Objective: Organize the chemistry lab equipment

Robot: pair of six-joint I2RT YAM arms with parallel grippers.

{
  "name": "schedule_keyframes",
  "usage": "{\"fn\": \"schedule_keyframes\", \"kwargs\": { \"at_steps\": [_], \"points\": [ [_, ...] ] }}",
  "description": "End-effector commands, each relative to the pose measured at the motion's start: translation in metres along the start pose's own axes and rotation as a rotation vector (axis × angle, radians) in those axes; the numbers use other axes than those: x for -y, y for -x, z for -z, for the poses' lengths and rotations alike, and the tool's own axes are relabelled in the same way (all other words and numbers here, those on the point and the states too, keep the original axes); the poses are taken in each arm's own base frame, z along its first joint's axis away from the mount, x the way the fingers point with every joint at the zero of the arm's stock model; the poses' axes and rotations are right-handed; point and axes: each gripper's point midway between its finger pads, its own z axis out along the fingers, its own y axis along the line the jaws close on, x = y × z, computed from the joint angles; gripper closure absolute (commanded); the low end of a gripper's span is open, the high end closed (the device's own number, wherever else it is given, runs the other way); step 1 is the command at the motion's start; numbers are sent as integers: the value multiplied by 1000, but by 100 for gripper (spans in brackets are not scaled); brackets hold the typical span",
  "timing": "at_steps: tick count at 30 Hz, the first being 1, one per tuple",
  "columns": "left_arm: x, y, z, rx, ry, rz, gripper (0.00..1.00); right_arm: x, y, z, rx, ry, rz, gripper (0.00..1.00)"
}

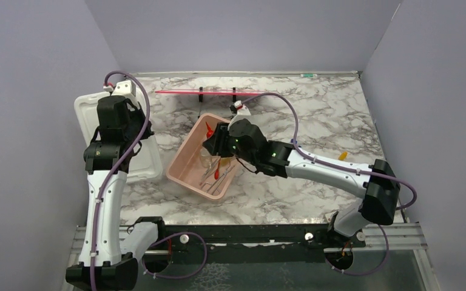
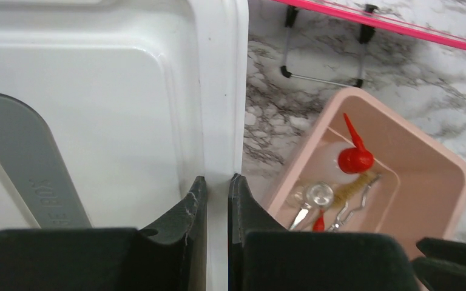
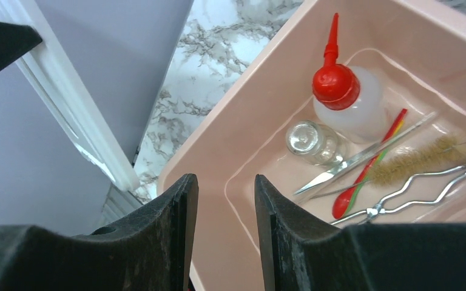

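The pink tub [image 1: 185, 159] stands mid-table and holds the chemistry lab equipment: a clear squeeze bottle with a red nozzle [image 3: 352, 109], a glass vial [image 3: 309, 140], metal tongs [image 3: 412, 197], a small brush [image 3: 418, 162], a red-and-green tool [image 3: 364, 182] and a thin metal blade [image 3: 364, 156]. My right gripper [image 3: 226, 182] hovers above the tub, its fingers partly open with nothing between them. My left gripper [image 2: 217, 182] is shut on the right rim of the white lid [image 2: 127, 91], which lies left of the tub [image 2: 437, 151].
A pink bar on a black wire stand [image 1: 209, 92] sits behind the tub. A small yellow item [image 1: 342, 156] lies on the marble at the right. Grey walls close the table on three sides. The white lid [image 1: 88, 112] reaches the left wall.
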Motion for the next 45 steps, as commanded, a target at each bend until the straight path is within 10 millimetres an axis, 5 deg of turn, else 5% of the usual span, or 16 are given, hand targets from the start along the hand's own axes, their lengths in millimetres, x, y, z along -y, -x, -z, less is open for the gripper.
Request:
{"fn": "schedule_keyframes", "kwargs": {
  "at_steps": [1,6,21,36,45],
  "points": [
    [41,4,21,-26,-220,3,100,-1,41,24,116,-47,26,56],
    [57,2,23,-73,-305,34,100,26,57,37,153,-149,-3,56],
    [121,-45,4,-255,-474,96,100,117,85,76,242,-340,-120,56],
    [182,-98,-13,-294,-365,-11,100,150,33,63,125,-375,-191,56],
    [232,-123,-7,-317,-385,-162,100,167,31,71,146,-425,-212,56]
  ]
}}
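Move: My left hand grips the lid by its right-hand edge; the open pink box it is meant for lies about 15 cm to the right of that hand, a couple of centimetres back and some 22 cm lower. Inside it, the red-capped wash bottle is about 17 cm right and 6 cm ahead, and the small glass bottle 16 cm right and 1 cm ahead. The box lies nearly under my right hand, 2 cm ahead, 2 cm left and 16 cm down. I keep the lid pinched and swing it some 23 cm right over the box with my left hand, sinking about 10 cm, mostly late, drifting slightly back, turning clockwise about 25 degrees and tipping the fingers down. My half-open right hand clears out ahead of it: right about 16 cm and first up, then down beyond the box's right side, ending slightly lower and farther forward. ##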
